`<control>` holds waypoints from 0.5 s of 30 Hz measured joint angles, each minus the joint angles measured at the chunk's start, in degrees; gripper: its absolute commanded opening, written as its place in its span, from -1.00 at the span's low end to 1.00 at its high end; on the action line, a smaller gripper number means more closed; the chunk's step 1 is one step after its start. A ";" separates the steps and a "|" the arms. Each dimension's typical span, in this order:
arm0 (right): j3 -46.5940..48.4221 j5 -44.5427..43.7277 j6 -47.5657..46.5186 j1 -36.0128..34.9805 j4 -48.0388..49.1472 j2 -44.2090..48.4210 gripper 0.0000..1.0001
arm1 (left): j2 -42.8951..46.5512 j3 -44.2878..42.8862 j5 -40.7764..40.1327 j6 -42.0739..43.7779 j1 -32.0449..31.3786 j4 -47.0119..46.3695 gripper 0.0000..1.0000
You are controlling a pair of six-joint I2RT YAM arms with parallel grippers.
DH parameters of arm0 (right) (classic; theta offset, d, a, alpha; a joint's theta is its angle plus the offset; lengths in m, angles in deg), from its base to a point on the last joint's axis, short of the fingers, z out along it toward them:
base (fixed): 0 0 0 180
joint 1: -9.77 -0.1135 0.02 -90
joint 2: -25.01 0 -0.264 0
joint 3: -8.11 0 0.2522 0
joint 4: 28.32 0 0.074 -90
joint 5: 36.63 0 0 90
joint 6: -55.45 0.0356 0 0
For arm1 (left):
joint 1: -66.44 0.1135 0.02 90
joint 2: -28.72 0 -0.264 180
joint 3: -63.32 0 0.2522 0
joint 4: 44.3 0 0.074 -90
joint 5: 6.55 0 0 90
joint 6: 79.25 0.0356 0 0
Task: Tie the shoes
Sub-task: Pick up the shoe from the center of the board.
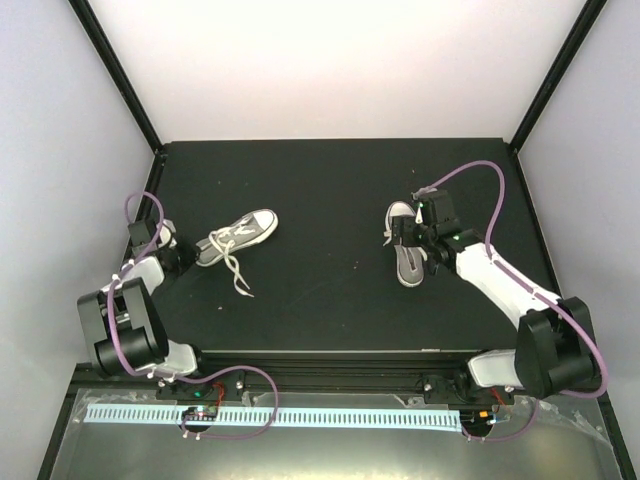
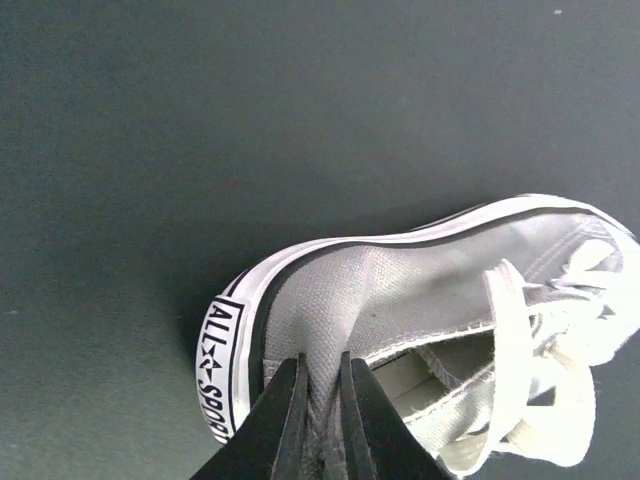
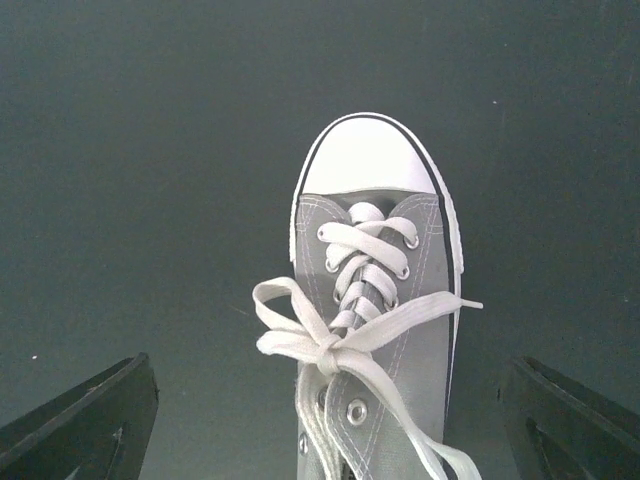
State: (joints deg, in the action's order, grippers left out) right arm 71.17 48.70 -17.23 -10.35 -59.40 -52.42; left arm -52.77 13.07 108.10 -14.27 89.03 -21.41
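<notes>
The left shoe (image 1: 240,236) is a grey canvas sneaker lying on the black mat, toe toward the back right. Its white laces (image 1: 236,272) trail loose toward the front. My left gripper (image 1: 186,254) is at its heel. In the left wrist view this gripper (image 2: 322,385) is shut on the grey canvas at the back of the left shoe (image 2: 400,290). The right shoe (image 3: 378,290) stands upright between the wide-open fingers (image 3: 90,420) of my right gripper (image 3: 330,400). A bow with a knot (image 3: 328,352) sits on its laces. From the top view, the right gripper (image 1: 412,234) hovers over the right shoe (image 1: 408,262).
The black mat (image 1: 320,200) ends at a white back wall and two black corner posts (image 1: 150,130). A black rail (image 1: 330,360) runs along the near edge by the arm bases. Purple cables (image 1: 480,170) loop off both arms.
</notes>
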 measured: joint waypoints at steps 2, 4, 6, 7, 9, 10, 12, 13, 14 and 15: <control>0.00 0.50 -0.42 0.02 -0.79 1.18 0.92 | 1.53 -0.04 -0.04 -0.26 -1.05 0.50 -0.97; 0.00 1.22 -0.59 0.02 -1.40 2.45 0.92 | 4.37 -0.59 -0.46 -0.39 -3.19 1.66 -0.97; 0.00 2.29 -0.63 0.02 -1.81 3.78 0.91 | 8.61 -1.68 -1.60 -0.57 -6.75 2.95 -0.97; 0.02 3.19 -0.66 0.02 -2.03 4.57 0.92 | 10.78 -2.27 -2.45 -0.87 -8.74 3.41 -0.97; 0.02 5.57 -0.72 0.07 -2.19 5.73 0.92 | 16.11 -3.43 -5.05 -2.01 -14.40 3.82 -0.97; 0.02 7.54 -0.74 0.13 -2.25 6.36 0.94 | 18.71 -3.78 -6.49 -2.80 -17.55 3.76 -0.97; 0.02 12.07 -0.70 0.22 -2.23 7.45 0.98 | 23.37 -4.74 -10.23 -4.94 -25.00 3.61 -0.97; 0.00 14.71 -0.61 0.24 -2.10 8.00 0.99 | 24.74 -5.20 -11.67 -5.99 -27.78 3.39 -0.97; -0.13 17.53 -0.48 0.26 -1.77 8.59 0.99 | 26.03 -5.79 -13.86 -7.28 -31.71 3.19 -0.97; -0.37 20.46 -0.28 0.26 -1.33 9.31 0.99 | 26.91 -6.21 -15.76 -8.52 -35.15 2.93 -0.97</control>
State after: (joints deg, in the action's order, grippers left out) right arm 70.79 69.16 -17.52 -10.09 -60.73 -43.11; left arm -25.87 6.86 92.34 -22.79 53.88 -18.48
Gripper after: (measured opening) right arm 0.990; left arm 0.077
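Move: The untied shoe is already pinched at its heel in the left hand, its middle roughly 10 cm to the right and 5 cm ahead; the board's middle is some 38 cm to the right, 2 cm ahead and a few centimetres below. From the right hand, that same untied shoe is about 49 cm to the left, 1 cm back and 10 cm down, while the tied shoe sits directly beneath, about 9 cm below. The untied shoe, still pinched by the heel, is swept up about 18 cm and 16 cm to the right towards the board's middle by the left hand, whose fingers stay shut as they tip upward and swing clockwise, some 30 degrees in all. The right hand, wide open and already clear of the tied shoe, rises about 5 cm while drifting left and back, turning counter-clockwise with its left side lifting. ##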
